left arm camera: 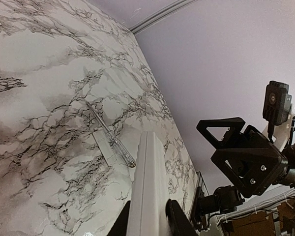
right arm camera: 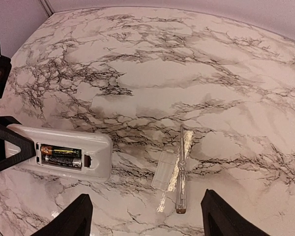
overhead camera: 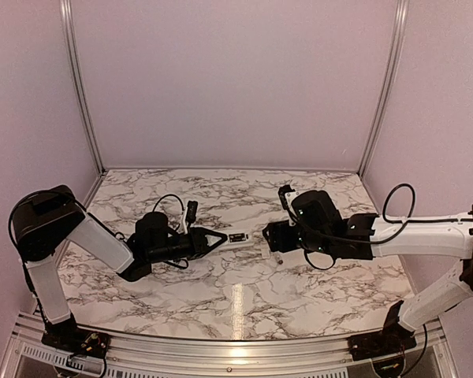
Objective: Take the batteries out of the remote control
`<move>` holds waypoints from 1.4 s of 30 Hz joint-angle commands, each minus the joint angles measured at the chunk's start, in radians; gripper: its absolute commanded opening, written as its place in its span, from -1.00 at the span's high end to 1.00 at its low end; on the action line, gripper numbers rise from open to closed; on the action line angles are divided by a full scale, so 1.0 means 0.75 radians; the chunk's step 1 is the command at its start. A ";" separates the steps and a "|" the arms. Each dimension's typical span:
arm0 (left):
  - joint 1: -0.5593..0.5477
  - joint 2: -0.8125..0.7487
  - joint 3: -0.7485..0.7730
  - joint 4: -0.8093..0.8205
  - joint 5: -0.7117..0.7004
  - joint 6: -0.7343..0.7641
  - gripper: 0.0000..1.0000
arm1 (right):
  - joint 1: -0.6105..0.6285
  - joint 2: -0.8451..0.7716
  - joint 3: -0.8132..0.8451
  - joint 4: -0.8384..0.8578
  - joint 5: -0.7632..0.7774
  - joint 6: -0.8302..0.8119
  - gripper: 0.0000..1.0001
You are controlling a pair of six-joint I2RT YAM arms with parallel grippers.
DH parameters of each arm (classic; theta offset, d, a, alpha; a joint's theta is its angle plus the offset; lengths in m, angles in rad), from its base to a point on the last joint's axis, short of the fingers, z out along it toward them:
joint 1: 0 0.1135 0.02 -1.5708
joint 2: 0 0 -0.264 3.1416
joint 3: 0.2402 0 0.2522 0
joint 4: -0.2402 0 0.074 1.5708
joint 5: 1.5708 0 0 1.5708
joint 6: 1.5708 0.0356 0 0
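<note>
The white remote control point(right arm camera: 59, 152) lies with its back up, and its open recess holds the two batteries point(right arm camera: 61, 156) side by side. My left gripper point(left arm camera: 148, 223) is shut on the remote's upper and lower faces; in the top view the left gripper point(overhead camera: 221, 239) grips the remote point(overhead camera: 238, 237) from the left. My right gripper point(right arm camera: 147, 221) hangs open above the table just right of the remote, with nothing between its fingers. From above, the right gripper point(overhead camera: 271, 239) faces the remote's right end.
A small white cover piece point(right arm camera: 164, 170) lies flat beside a thin grey rod point(right arm camera: 182, 172), both under my right gripper. The left wrist view shows the same cover point(left arm camera: 104, 146) and rod point(left arm camera: 110, 133) beyond the remote. The marble table point(overhead camera: 236, 307) is walled on three sides.
</note>
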 commanded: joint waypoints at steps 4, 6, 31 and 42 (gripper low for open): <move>-0.030 0.026 0.078 -0.204 -0.094 0.058 1.00 | -0.050 0.013 -0.024 -0.057 -0.071 -0.013 -0.50; -0.043 0.041 0.080 -0.219 -0.108 0.064 1.00 | -0.059 0.019 -0.035 -0.039 -0.080 -0.022 -0.50; -0.052 0.161 0.332 -0.869 -0.160 0.220 0.11 | -0.203 0.081 -0.165 0.264 -0.276 -0.190 -0.50; -0.053 0.156 0.386 -1.032 -0.263 0.303 -0.27 | -0.213 0.099 -0.193 0.300 -0.325 -0.205 -0.50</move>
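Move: The remote is already in the left fingers, held by its left end, its middle about 4 cm to their right and 1 cm ahead. Its spot on the table is roughly 7 cm right, 3 cm ahead and 11 cm down; the battery cover is 13 cm right and 5 cm ahead, the screwdriver 2 cm further right. The right hand has the remote some 10 cm to its left, 1 cm ahead and 4 cm below, with cover and screwdriver 6 cm ahead, 15 cm down, 1 cm left and 1 cm right. The remote, battery bay showing, is lowered by the left hand towards the marble just left of the battery cover, easing slightly right and forward; then the fingers open around it and dip further, about 9 cm down in all, tipping some 25 degrees tips-down. The empty, open right hand follows about 5 cm down beside it, drifting a little right and forward, touching nothing. ##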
